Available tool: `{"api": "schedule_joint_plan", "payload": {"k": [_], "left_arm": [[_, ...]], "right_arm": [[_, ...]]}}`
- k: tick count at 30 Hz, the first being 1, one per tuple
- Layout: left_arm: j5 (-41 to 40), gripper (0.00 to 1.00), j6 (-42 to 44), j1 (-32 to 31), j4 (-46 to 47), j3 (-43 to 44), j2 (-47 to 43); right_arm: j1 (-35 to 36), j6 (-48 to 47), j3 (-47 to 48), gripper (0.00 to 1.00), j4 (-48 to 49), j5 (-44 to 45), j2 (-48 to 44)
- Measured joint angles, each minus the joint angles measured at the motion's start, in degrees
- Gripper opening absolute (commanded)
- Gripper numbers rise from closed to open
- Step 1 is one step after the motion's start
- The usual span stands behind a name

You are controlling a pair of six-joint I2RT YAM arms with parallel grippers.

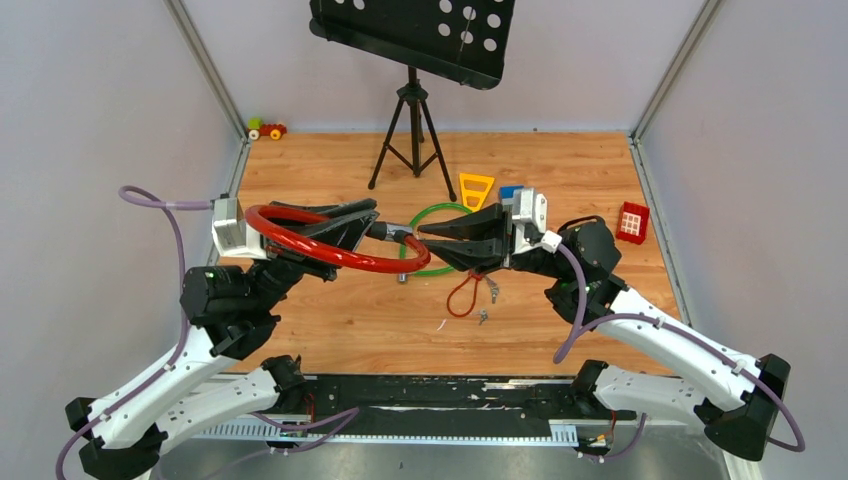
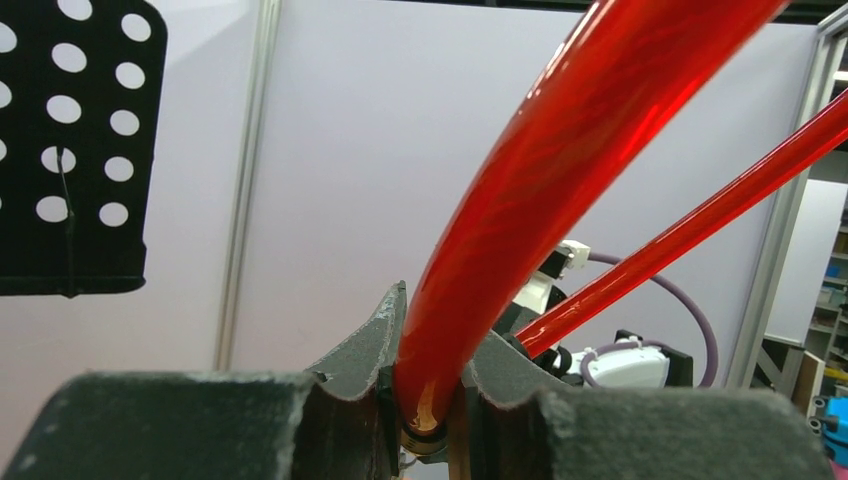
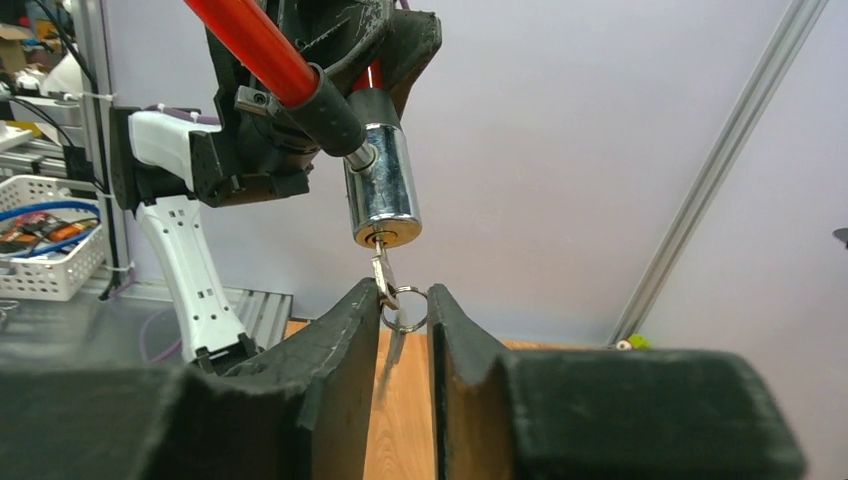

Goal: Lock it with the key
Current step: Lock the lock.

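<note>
My left gripper [image 1: 368,216] [image 2: 440,320] is shut on a thick red cable [image 1: 300,240] [image 2: 520,200] and holds it above the table. The cable's chrome lock cylinder [image 3: 383,195] [image 1: 400,240] hangs in front of my right gripper. The small silvery key [image 3: 384,272] sticks out of the cylinder's lower face, with a wire ring [image 3: 404,312] on its head. My right gripper [image 3: 403,292] [image 1: 425,232] stands narrowly open around that ring. The key's head touches the left fingertip [image 3: 362,300], and wood shows through the gap.
A green cable loop [image 1: 432,207] lies under the grippers. A thin red cord [image 1: 460,298] and loose keys [image 1: 484,316] lie nearer the front. A yellow triangle [image 1: 476,188], a red block [image 1: 632,221] and a music stand's tripod [image 1: 410,130] stand farther back.
</note>
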Motion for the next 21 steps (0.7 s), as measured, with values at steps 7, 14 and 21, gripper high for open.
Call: {"api": "schedule_joint_plan", "payload": {"k": [7, 14, 21], "left_arm": [[1.6, 0.0, 0.0, 0.0, 0.6, 0.0, 0.0], [4.0, 0.0, 0.9, 0.1, 1.0, 0.0, -0.2], [7.7, 0.0, 3.3, 0.1, 1.0, 0.0, -1.5]], "right_arm": [[0.0, 2.6, 0.0, 0.05, 1.4, -0.3, 0.2], [0.1, 9.4, 0.0, 0.0, 1.6, -2.0, 0.8], [0.0, 23.3, 3.4, 0.0, -0.7, -7.6, 3.2]]}}
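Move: The key sticks out of the lock cylinder right at the right hand's fingertips, about 2 cm to its left and 1 cm up. The cylinder's middle lies some 5 cm left, 1 cm ahead and 2 cm up; the cable connector on its side is roughly 4 cm left, level fore-and-aft, and 4 cm up. From the left hand, the key is about 7 cm right, 2 cm back and 3 cm below. Right fingers close on the key and roll top-forward some 20 degrees as both hands draw back 3 cm. ##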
